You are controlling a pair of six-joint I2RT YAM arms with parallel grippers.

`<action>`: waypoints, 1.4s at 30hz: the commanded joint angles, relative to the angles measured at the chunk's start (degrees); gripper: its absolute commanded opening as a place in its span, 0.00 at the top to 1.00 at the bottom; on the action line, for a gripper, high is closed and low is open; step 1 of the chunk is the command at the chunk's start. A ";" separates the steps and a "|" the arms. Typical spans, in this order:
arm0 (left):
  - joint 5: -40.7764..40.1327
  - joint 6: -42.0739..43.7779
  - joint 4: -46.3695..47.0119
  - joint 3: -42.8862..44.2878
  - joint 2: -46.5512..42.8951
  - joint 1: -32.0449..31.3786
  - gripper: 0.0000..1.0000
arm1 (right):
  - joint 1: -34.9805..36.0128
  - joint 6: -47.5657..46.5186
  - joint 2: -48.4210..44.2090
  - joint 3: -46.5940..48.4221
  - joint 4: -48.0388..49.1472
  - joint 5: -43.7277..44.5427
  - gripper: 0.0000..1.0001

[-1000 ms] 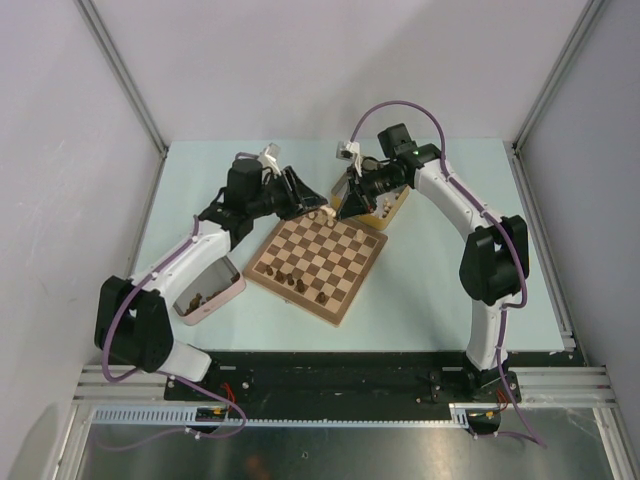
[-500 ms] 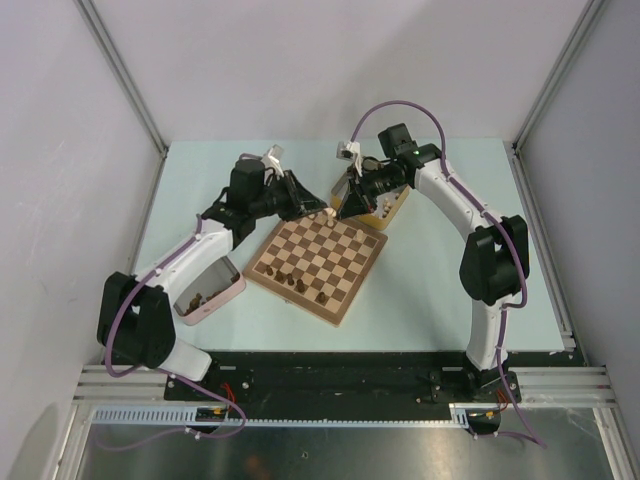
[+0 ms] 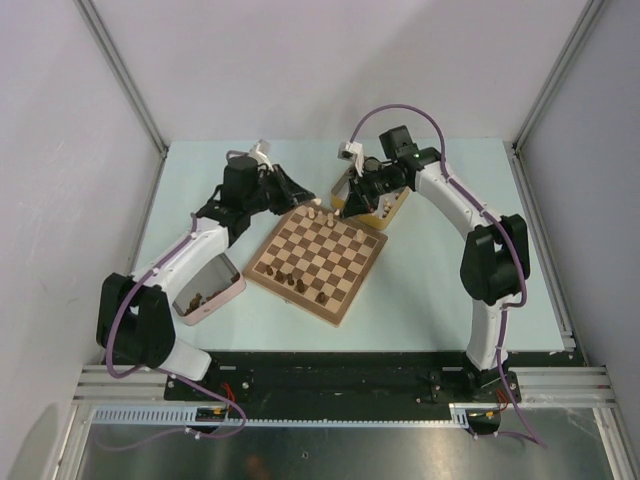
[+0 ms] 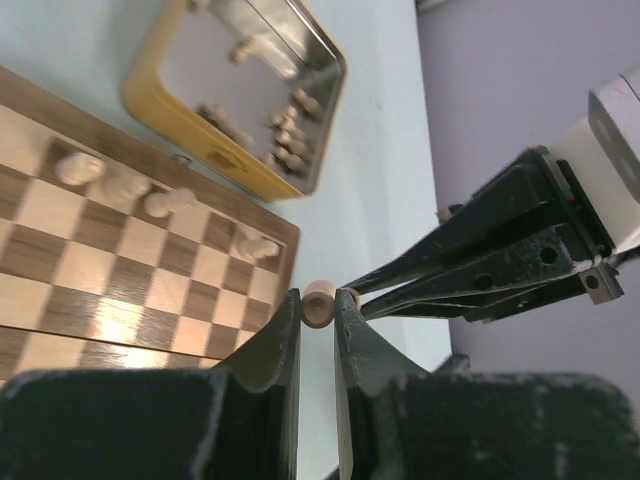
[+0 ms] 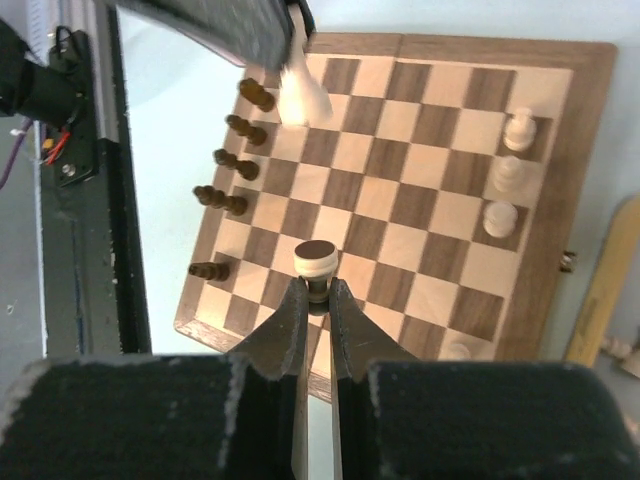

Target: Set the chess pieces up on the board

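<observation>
The board (image 3: 330, 262) lies between my arms. Several dark chess pieces (image 5: 231, 164) stand along its near-left edge, and several pale ones (image 4: 121, 185) along the far edge. My left gripper (image 4: 319, 302) is shut on a small pale piece (image 4: 319, 306), held in the air past the board's far corner. My right gripper (image 5: 317, 290) is shut on the stem of another pale piece (image 5: 317, 260), its dark felt base facing the camera above the board (image 5: 400, 200). From above, the left gripper (image 3: 300, 203) and the right gripper (image 3: 337, 207) hang close together over the far corner.
A yellow tin (image 4: 140, 100) holding several pale pieces sits just beyond the board's far edge, under my right arm. A pink tin (image 3: 228, 288) with dark pieces lies left of the board. Grey walls stand on both sides of the table.
My left jaws have closed on the pale piece, and the left gripper has drawn back to the left. The right gripper has dipped and turned slightly, nearly in place, still shut.
</observation>
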 commanded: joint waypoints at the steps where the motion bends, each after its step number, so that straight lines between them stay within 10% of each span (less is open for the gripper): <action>1: -7.66 4.12 -0.39 3.97 1.21 2.18 1.00 | -2.10 4.68 -2.77 -0.17 4.60 4.70 0.96; 16: -26.29 22.32 -17.28 24.71 21.17 1.13 1.00 | -5.79 7.41 -1.81 1.23 5.92 7.34 0.96; 42: -26.66 27.51 -19.12 29.29 33.39 -1.25 0.98 | -6.76 8.82 1.36 4.40 6.01 7.70 0.96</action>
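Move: The left hand holds a white chess piece. The board's empty far-left corner square lies about 13 cm ahead of this hand, 5 cm left and 18 cm below. The nearest white piece in the row stands about 11 cm ahead and 2 cm left of the hand, and the yellow box about 17 cm ahead and 12 cm right. From the right hand, also holding a piece, the corner square is roughly 13 cm ahead, 9 cm left and 14 cm below. Left hand carries its piece 11 cm forward, then 14 cm down towards the corner square; right withdraws forward-right. ##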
